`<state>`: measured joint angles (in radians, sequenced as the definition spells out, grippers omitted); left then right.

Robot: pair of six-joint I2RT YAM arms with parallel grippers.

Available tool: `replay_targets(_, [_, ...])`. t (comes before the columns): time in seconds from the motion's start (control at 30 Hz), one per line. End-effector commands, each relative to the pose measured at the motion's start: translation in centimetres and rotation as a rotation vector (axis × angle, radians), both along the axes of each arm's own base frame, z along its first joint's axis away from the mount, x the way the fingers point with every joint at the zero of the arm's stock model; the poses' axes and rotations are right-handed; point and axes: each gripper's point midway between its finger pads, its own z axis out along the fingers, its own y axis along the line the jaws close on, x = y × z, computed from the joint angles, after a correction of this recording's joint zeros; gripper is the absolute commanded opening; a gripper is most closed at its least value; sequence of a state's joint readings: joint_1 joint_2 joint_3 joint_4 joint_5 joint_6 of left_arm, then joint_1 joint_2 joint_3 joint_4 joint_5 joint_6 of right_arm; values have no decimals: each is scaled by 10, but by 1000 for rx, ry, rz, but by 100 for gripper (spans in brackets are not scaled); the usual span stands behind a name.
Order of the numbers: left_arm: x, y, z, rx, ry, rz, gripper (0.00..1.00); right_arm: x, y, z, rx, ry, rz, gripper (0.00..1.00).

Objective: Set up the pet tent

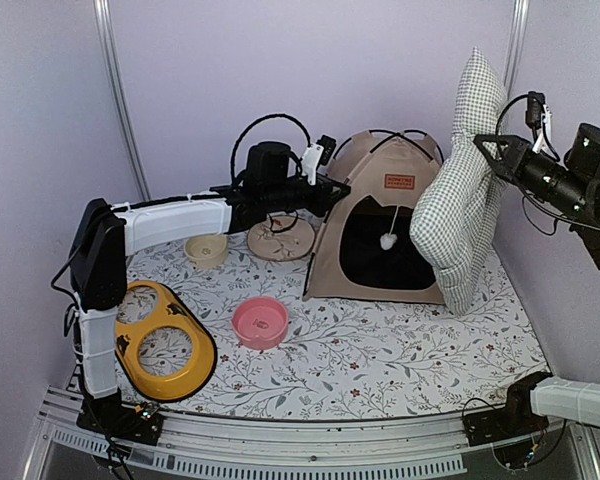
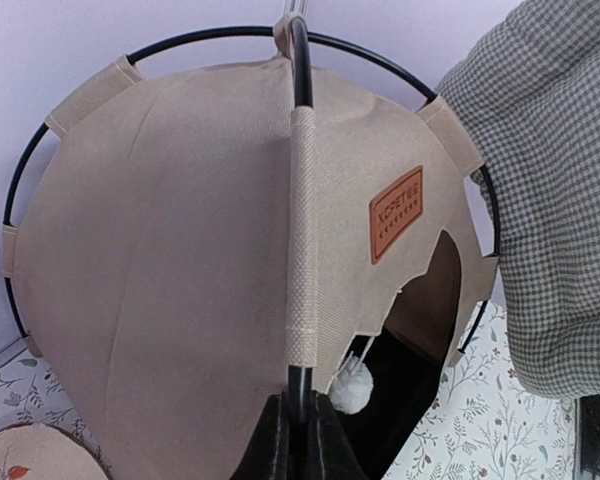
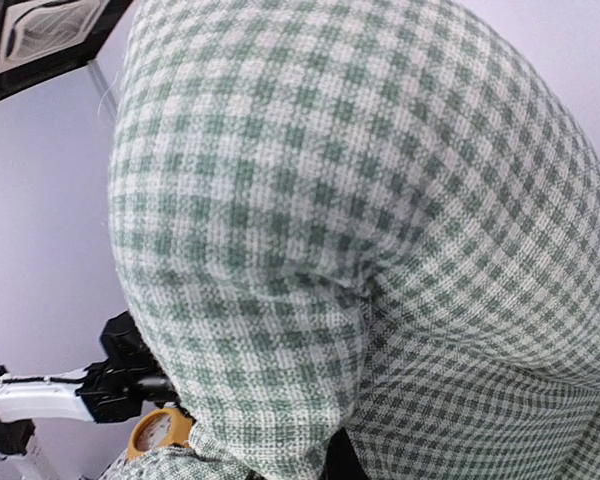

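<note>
The beige pet tent [image 1: 365, 215] stands upright at the back of the table, its dark doorway facing forward with a white pompom [image 1: 388, 241] hanging in it and an orange-brown label [image 1: 399, 181] above. My left gripper [image 1: 325, 192] is shut on one of the tent's thin black poles [image 2: 301, 385] at its left side, just below a beige sleeve. The same label [image 2: 396, 214] and pompom [image 2: 354, 388] show in the left wrist view. My right gripper [image 1: 488, 150] is shut on the green-checked cushion [image 1: 462, 190], holding it upright against the tent's right side. The cushion [image 3: 380, 250] fills the right wrist view and hides all but the tips of the fingers.
A pink bowl [image 1: 259, 322] sits in front of the tent. A yellow two-hole bowl stand [image 1: 165, 340] lies at the front left. A cream bowl [image 1: 206, 250] and a round tan lid [image 1: 280, 238] sit behind the left arm. Purple walls close the back and sides.
</note>
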<state>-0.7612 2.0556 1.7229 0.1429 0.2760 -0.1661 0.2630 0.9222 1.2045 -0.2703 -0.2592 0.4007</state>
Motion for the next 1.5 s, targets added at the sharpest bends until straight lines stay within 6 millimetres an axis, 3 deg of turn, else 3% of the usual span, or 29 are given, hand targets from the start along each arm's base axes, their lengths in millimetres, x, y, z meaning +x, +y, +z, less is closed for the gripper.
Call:
replay_targets(0.0, [-9,0,5,-8,9,-10,0,-37,49,50,-13,-196,283,0])
replay_targets(0.2, [-11,1,0,5,22,-17,0,-58,89,54,-72,-253,412,0])
replay_targets(0.37, [-14,0,-3,12,27,-37,0,-70,118,37,-104,-242,535,0])
replay_targets(0.53, [-19,-1,-2,13,31,-65,0,-68,141,-2,-125,-160,617,0])
replay_targets(0.7, [-28,-2,-1,15,37,-114,0,-54,155,-66,-152,11,644,0])
replay_targets(1.1, [-41,-1,6,23,34,-169,0,-24,140,-232,-241,428,457,0])
replay_targets(1.23, [-44,0,4,29,37,-178,0,-9,122,-267,-241,517,314,0])
replay_targets(1.47, [-47,0,-2,41,41,-192,0,15,102,-297,-156,665,194,0])
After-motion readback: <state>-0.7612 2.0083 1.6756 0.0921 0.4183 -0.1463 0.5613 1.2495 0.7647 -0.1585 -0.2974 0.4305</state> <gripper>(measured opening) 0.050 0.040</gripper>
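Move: The checked cushion hangs from the right gripper; the tent's doorway lies about 17 cm to that hand's left, 7 cm farther out and 31 cm below. The brown label sits 14 cm left, 11 ahead, 17 below; the pink bowl, 46 left, 6 back and 43 down. From the left hand, on the tent's pole, the doorway is some 11 cm right, 4 back and 14 below. Right hand swings the gripped cushion 15 cm left, then about 30 cm down towards the doorway; left keeps pole. ##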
